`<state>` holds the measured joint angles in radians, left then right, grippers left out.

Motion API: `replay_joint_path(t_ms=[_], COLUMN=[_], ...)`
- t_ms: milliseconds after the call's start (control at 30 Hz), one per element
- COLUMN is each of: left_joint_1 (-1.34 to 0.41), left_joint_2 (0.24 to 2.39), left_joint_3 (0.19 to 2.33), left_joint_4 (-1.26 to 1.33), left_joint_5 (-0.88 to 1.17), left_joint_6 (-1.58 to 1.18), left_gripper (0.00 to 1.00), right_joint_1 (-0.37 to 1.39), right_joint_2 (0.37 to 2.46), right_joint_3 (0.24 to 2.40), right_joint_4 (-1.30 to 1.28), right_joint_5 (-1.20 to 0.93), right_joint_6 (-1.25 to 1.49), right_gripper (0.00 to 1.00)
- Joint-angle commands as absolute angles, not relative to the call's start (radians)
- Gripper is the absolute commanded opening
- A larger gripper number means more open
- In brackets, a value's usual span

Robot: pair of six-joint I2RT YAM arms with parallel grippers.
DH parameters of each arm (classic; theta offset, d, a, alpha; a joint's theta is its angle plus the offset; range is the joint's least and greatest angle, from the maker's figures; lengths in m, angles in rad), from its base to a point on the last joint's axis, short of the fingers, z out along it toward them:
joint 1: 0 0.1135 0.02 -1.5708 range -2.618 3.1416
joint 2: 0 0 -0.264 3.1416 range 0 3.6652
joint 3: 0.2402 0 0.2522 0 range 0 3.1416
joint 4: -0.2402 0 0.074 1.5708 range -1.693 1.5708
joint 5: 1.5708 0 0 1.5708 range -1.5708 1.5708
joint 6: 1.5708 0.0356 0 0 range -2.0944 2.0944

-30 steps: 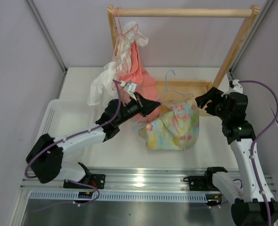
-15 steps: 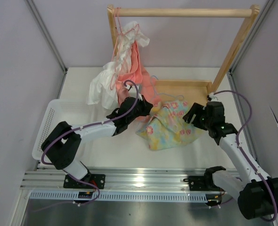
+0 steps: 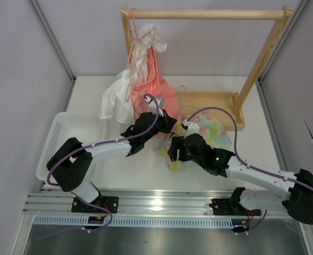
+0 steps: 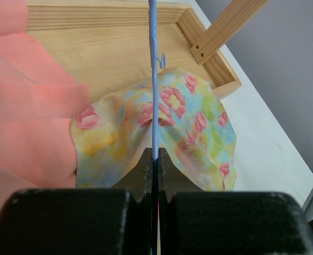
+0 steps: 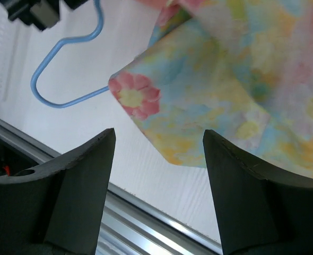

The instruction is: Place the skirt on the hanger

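Note:
The skirt (image 3: 216, 131), pale yellow and light blue with pink flowers, lies on the table in front of the wooden rack base. It fills part of the left wrist view (image 4: 193, 125) and part of the right wrist view (image 5: 241, 79). The light-blue wire hanger (image 4: 154, 79) runs over and partly under the skirt. One bent end of it shows in the right wrist view (image 5: 61, 53). My left gripper (image 3: 166, 125) is shut on the hanger wire at the skirt's left edge. My right gripper (image 3: 173, 154) is open, low over the skirt's near-left corner, with its fingers (image 5: 87, 186) spread wide.
A wooden garment rack (image 3: 207, 14) stands at the back with a tray base (image 3: 236, 101). A salmon-pink garment (image 3: 151, 74) and a white garment (image 3: 116, 98) hang from a pink hanger at its left. A white basket (image 3: 58, 135) sits at the left.
My right arm has swung from the right side down and left across the skirt to its near-left corner. My left gripper, already holding the hanger, has lowered it.

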<state>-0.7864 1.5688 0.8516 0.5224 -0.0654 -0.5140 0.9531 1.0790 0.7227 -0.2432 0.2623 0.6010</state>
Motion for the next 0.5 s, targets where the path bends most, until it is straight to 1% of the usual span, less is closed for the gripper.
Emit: replay_joint_path(t_ms=[0,67,167,233,333,367,433,467], left_joint_1=[-0.804,-0.805,-0.805,-0.805,-0.805,-0.805,-0.805,-0.805], left_joint_2=[1.537,1.539,1.540,1.539,1.540,1.540,1.543,1.543], left_joint_3=[0.876,0.884,0.893,0.902,0.907,0.907,0.914,0.911], left_joint_4=[0.571,0.566,0.554,0.549,0.543,0.543,0.546,0.548], left_joint_5=[-0.023,-0.017,-0.011,-0.008,-0.008,-0.008,0.023,0.023], left_joint_6=[-0.476,-0.472,-0.471,-0.471,-0.466,-0.468,-0.468,-0.469], left_gripper=[0.00,0.00,0.00,0.00,0.00,0.00,0.00,0.00], right_joint_1=[1.035,1.051,1.054,1.061,1.065,1.065,1.065,1.066], right_joint_2=[1.181,1.244,1.278,1.290,1.322,1.331,1.341,1.338], right_joint_3=[0.807,0.821,0.827,0.831,0.850,0.859,0.858,0.853], right_joint_4=[-0.179,-0.186,-0.167,-0.150,-0.158,-0.161,-0.149,-0.143], right_joint_5=[0.417,0.464,0.486,0.495,0.517,0.522,0.529,0.531], right_joint_6=[0.581,0.584,0.571,0.568,0.557,0.549,0.543,0.543], right_gripper=[0.74,0.74,0.74,0.72,0.65,0.58,0.48,0.32])
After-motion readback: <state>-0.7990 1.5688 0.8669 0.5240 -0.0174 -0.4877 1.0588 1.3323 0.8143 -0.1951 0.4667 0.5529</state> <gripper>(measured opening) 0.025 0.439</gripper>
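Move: The skirt's near-left corner, with its red flower, hangs roughly 3 cm ahead of the open right hand, 3 cm to its left and 4 cm below. The blue hanger's bare end loop sticks out some 3 cm farther left of that corner, level with it in depth, and the shut left gripper is about 10 cm ahead of the right hand. From the left hand the corner lies some 7 cm back, 4 cm left and 7 cm lower. To the skirt's flowered corner beside the hanger's end, the right hand sinks about 3 cm and shifts some 2.5 cm left, then eases nearly 2 cm forward, its fingers tipping about 10 degrees further down. The jaws begin to close late on, coming to rather under half open around the fabric. The left hand keeps its pinch on the hanger, drifting about 1 cm back and to the right. ##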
